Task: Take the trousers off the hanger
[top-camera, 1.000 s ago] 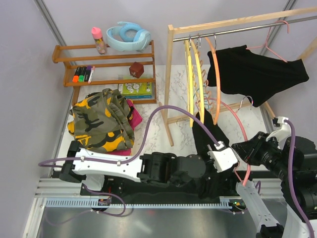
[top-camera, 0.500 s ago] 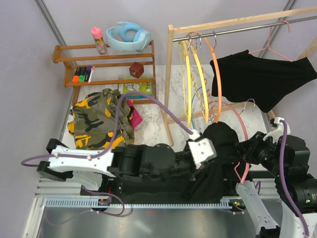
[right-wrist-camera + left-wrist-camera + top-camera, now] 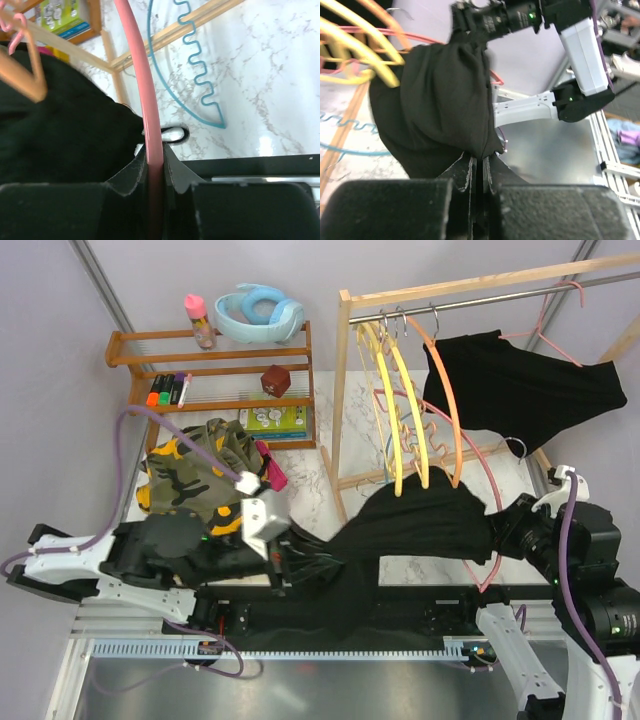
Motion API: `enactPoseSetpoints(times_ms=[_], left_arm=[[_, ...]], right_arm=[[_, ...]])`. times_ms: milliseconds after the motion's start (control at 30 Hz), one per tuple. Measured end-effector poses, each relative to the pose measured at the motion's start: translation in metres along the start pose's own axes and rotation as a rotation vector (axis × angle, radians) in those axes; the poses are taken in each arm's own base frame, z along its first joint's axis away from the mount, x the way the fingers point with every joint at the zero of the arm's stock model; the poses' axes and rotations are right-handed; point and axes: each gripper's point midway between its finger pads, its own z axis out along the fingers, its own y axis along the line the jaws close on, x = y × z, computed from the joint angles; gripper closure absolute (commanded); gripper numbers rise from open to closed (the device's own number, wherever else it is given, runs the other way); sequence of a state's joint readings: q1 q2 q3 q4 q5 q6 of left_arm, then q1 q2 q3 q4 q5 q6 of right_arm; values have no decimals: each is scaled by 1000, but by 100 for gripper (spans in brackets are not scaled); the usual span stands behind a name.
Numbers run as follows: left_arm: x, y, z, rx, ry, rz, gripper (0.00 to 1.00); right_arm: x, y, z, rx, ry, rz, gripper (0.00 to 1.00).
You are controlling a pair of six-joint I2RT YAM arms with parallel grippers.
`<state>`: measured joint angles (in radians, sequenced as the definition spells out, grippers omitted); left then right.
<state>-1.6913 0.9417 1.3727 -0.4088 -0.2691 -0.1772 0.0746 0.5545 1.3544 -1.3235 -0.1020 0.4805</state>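
Black trousers [image 3: 420, 525] stretch across the front of the table, still draped over a pink hanger [image 3: 480, 485]. My left gripper [image 3: 312, 558] is shut on their left end; in the left wrist view the cloth [image 3: 440, 95] bunches out of the shut jaws of that gripper [image 3: 480, 164]. My right gripper [image 3: 500, 532] is shut on the pink hanger's rod [image 3: 139, 65], which runs between the fingertips of the gripper [image 3: 155, 156], with black cloth [image 3: 60, 130] just left of it. Camouflage trousers [image 3: 195, 480] lie piled on magenta ones [image 3: 272, 472] at the left. Another black garment [image 3: 530, 385] hangs on the rail.
A wooden clothes rack [image 3: 341, 410] carries yellow hangers [image 3: 395, 410] and an orange hanger [image 3: 447, 405]. A blue wavy hanger [image 3: 200, 65] lies on the marble top. A wooden shelf [image 3: 215, 400] with markers, a bottle and a blue ring stands at the back left.
My left arm has swung left and up, pulling the black trousers out into a long stretch. The right gripper has kept its hold on the pink hanger.
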Motion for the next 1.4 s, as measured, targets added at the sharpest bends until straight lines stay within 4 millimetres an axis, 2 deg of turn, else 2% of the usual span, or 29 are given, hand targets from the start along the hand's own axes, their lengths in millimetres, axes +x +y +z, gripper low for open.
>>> enactPoseSetpoints(times_ms=[167,267,400,600,700,833,967,1067,1133,1167,1233,1333,1400], left_arm=[[-31,27,-56,-85,-112,-71,98],[-54,42,-86,-133,-197,-105,98],[-69,60,-101,-220,-245,-127,98],[-56,87,-106,-380,-205,-108,98],[-41,113,-110,-554,-162,-69,98],[-15,150,-115,-820,-71,79,98],[-5,181,-121,-990,-34,191,98],[-9,201,-126,-1093,-3,224,98],[-19,218,-123,-1165,21,222,98],[-21,228,-128,-1215,23,218,98],[-21,247,-129,-1271,46,211,98],[-17,272,-144,-1335,95,192,98],[-28,284,-162,-1390,95,166,98]], right_arm=[[-12,-19,19,117,-20,-27,100],[-9,-30,37,166,5,-27,100],[4,-36,56,167,46,-27,100],[3,-27,58,100,15,-49,100],[-4,-19,54,56,-29,-59,100],[-6,-12,53,15,-41,-67,100],[-7,-7,53,-13,-42,-70,100],[-9,-3,53,-32,-46,-72,100],[-9,-1,53,-40,-46,-73,100],[-9,-1,53,-42,-47,-73,100],[-9,-1,53,-44,-47,-74,100],[-9,1,52,-50,-44,-77,100],[-9,3,52,-58,-41,-80,100]])
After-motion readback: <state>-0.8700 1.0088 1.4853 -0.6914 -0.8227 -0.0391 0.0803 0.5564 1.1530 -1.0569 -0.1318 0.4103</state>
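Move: The left hand already pinches the black trousers, and the pile of clothes over the yellow tray lies some 28 cm ahead, 26 cm to its left and 37 cm below. The rack's left post stands 33 cm ahead and 3 cm to the right, the yellow hangers about 26 cm ahead and 13 cm right, roughly level. From the right hand, gripping the pink hanger, the pile is about 57 cm left, 16 cm ahead and 24 cm lower. The left hand keeps its pinch on the black trousers and draws them off to the left and up, about 11 cm left, away from the pink hanger, then swings mainly forward and on left with a slight sinking, some 26 cm forward in all, towards the pile, the wrist turning about 80 degrees counter-clockwise until the fingers point forward. Meanwhile the right hand keeps its grip on the pink hanger, eases some 5 cm forward while dipping about as much, and then rises partway back. ##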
